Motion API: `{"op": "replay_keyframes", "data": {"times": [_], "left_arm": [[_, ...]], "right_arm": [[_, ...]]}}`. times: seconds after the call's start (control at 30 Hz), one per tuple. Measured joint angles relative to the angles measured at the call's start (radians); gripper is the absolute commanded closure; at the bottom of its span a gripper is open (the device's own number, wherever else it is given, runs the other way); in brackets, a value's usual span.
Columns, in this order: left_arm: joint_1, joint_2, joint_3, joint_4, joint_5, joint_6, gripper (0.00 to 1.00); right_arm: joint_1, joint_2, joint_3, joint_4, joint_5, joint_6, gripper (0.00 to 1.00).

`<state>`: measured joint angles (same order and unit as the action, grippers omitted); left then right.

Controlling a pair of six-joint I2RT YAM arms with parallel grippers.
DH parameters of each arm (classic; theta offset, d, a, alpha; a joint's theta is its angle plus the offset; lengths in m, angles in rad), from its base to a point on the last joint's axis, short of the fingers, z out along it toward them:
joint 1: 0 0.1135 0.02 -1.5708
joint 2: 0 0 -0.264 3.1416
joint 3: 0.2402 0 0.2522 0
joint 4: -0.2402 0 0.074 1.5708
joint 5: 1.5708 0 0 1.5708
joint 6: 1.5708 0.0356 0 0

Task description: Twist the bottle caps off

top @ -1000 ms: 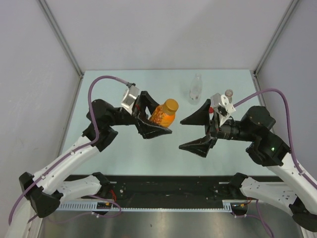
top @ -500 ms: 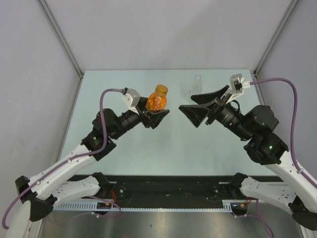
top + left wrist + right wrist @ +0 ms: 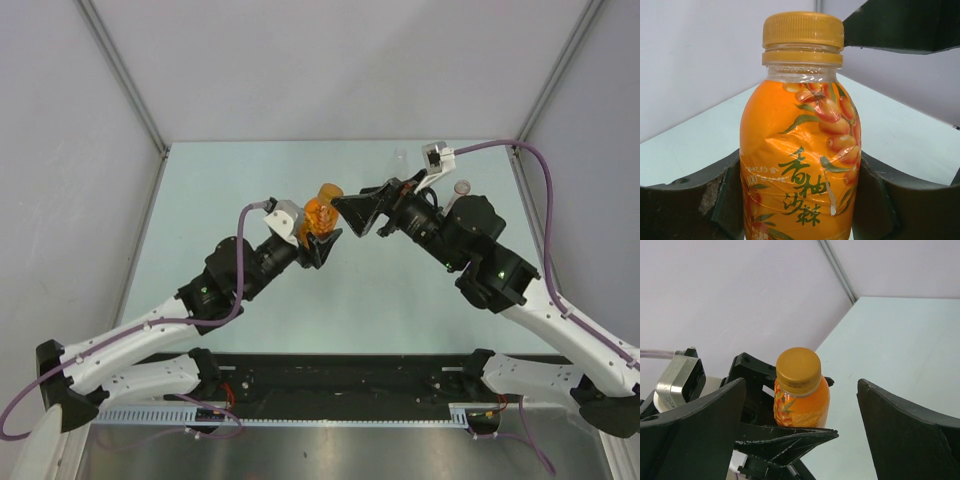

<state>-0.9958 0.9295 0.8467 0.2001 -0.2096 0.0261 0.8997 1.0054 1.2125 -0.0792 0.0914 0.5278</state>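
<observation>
My left gripper (image 3: 318,236) is shut on the body of the squat orange bottle (image 3: 319,215) and holds it up, tilted, above the table's middle. The left wrist view shows the bottle (image 3: 800,165) upright between both fingers, with its orange cap (image 3: 802,30) screwed on. My right gripper (image 3: 352,210) is open, right beside the cap (image 3: 330,190). In the right wrist view its fingers (image 3: 695,430) stand wide on either side of the cap (image 3: 798,365) without touching it. The top of a clear bottle (image 3: 400,157) shows at the back. The red-ringed bottle is hidden.
The small pale round cap (image 3: 461,186) of a standing bottle shows at the back right, beside the right arm. The pale green table (image 3: 220,180) is walled in by grey panels on the left, back and right.
My left arm has lowered the orange bottle. My right gripper has swung left and now stands open around the cap.
</observation>
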Motion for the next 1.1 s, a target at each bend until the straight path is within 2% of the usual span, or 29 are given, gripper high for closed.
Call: {"op": "replay_keyframes", "data": {"times": [0.17,0.4,0.57,0.67,0.8,0.93,0.97,1.03,1.1], "left_arm": [[-0.011,0.000,-0.003,0.000,-0.024,0.018,1.00],[-0.022,0.000,-0.003,0.000,-0.027,0.029,1.00],[-0.033,0.000,-0.003,0.000,-0.027,0.036,1.00],[-0.038,0.000,-0.003,0.000,-0.027,0.038,1.00],[-0.045,0.001,-0.003,0.000,-0.027,0.043,1.00],[-0.048,0.007,-0.004,-0.001,-0.027,0.046,1.00],[-0.049,0.007,-0.004,-0.001,-0.028,0.046,1.00],[-0.049,0.007,-0.004,0.000,-0.032,0.048,1.00],[-0.049,0.008,-0.003,0.000,-0.034,0.053,1.00]], "right_arm": [[0.001,0.013,0.004,0.004,0.017,0.005,0.09],[0.002,0.039,0.010,0.014,0.015,0.010,0.25],[0.002,0.059,0.011,0.018,0.006,0.011,0.27],[0.002,0.066,0.013,0.018,0.004,0.011,0.32],[0.003,0.066,0.013,0.021,-0.003,0.013,0.46],[0.005,0.066,0.015,0.026,-0.010,0.014,0.56],[0.005,0.066,0.015,0.026,-0.011,0.014,0.62],[0.005,0.068,0.016,0.026,-0.013,0.014,0.67],[0.005,0.069,0.016,0.025,-0.018,0.013,0.79]]}}
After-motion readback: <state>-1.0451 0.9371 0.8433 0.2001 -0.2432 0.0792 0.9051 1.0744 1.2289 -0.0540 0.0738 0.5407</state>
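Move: Between the right hand's wide-open fingers and just beyond them, the orange bottle's yellow cap sits some 3 cm to the left, 2 cm ahead and about 1 cm below the hand point. The orange bottle's body lies about 4 cm left, level fore and aft, and 8 cm below. The clear bottle stands on the table roughly 20 cm ahead, 13 cm right and 33 cm below. From the left hand, already gripping the orange bottle, the cap is about 7 cm above, 2 cm ahead and 1 cm right. Easing left with a little forward and down, about 2.5 cm in all, the right hand brings its fingers around the yellow cap and closes them from fully open to about half, pinching the cap's sides, with the wrist barely turning. The left hand keeps its grip on the orange bottle and drifts about 1 cm back and to the right. ##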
